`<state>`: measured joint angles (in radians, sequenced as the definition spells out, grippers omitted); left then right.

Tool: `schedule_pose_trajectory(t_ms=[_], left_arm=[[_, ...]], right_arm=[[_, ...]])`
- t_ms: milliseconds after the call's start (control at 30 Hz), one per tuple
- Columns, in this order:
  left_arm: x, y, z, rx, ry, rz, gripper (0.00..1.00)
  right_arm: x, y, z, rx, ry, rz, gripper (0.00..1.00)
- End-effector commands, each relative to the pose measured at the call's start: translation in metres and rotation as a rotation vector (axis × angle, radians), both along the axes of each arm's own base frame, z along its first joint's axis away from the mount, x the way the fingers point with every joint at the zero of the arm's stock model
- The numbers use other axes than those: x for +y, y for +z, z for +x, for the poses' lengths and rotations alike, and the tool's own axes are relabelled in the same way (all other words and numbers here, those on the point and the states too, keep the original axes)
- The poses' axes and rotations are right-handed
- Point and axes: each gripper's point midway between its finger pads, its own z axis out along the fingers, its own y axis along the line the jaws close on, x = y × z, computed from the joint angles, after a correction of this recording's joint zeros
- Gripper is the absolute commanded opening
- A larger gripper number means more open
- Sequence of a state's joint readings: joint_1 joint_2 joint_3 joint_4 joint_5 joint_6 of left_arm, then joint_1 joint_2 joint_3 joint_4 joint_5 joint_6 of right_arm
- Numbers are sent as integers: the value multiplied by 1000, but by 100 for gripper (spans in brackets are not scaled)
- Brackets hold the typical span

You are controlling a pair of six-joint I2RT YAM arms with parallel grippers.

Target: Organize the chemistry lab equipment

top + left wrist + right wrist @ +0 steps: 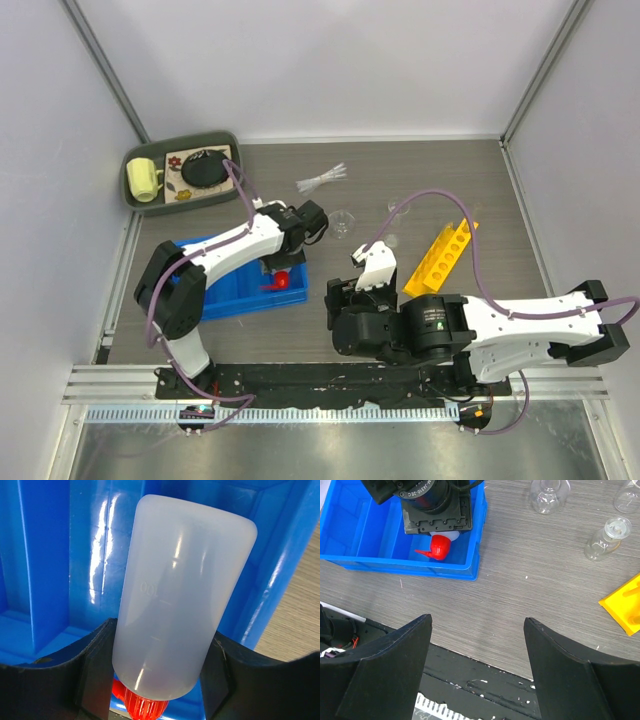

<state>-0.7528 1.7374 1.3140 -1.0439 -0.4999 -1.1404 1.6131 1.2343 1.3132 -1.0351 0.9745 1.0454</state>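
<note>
A white squeeze bottle (180, 595) with a red cap (145, 707) lies low inside the blue bin (45, 555). My left gripper (160, 665) is shut on it, both black fingers (97, 655) pressed to its sides. From above, the red cap (280, 281) shows under the left gripper (283, 268). Small clear glass beakers (342, 222) (397, 208) stand on the table, with thin pipettes (322, 179) behind them. The long yellow rack (440, 257) lies to the right. My right gripper (477, 620) hangs open and holds nothing, above the table's near edge.
A green tray (228, 190) at the back left holds a yellow mug (145, 180) and a round black object (207, 168). The blue bin (445, 569) sits left of my right gripper, with beakers (549, 495) (607, 537) and the rack's end (625, 607) to its right.
</note>
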Motion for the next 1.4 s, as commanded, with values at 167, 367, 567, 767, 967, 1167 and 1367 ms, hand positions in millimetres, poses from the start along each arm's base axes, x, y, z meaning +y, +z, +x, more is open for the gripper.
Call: schedule_pose_trajectory(t_ms=[167,367,567,767,967,1167,1367], left_arm=[[-25,16,23,-69,-47,-66,57],[-28,13,21,-55,-57,-78,68],[-27,21,22,-69,-71,-85,81],[-27,35,20,-94,-94,-113,84],[-28,83,23,-187,-170,-167,92],[-38,157,44,-366,-316,-211,96],[-51,208,88,-438,-510,-143,99]], right_arm=[[-8,7,6,-33,-47,43,80],[-6,6,5,-33,-44,33,80],[-3,4,4,-27,-41,28,80],[3,7,3,-27,-35,29,80],[7,21,9,-76,-55,8,82],[-4,57,22,-163,-104,40,83],[-23,80,26,-186,-122,99,83]])
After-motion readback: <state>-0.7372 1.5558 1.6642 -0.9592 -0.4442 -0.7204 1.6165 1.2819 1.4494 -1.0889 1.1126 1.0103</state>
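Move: The left hand holds the wash bottle by its cap end, down in the blue tray; the middle of the right-end compartment lies about 1 cm ahead and some 2 cm below. The glass flask stands about 10 cm ahead and 14 cm right, the pipette bundle some 20 cm ahead and 9 cm right. From the right hand, that compartment is about 17 cm ahead, 15 cm left and 20 cm down. The left hand nudges the bottle forward-right, lets go, then rises some 17 cm; the right rises about 4. ##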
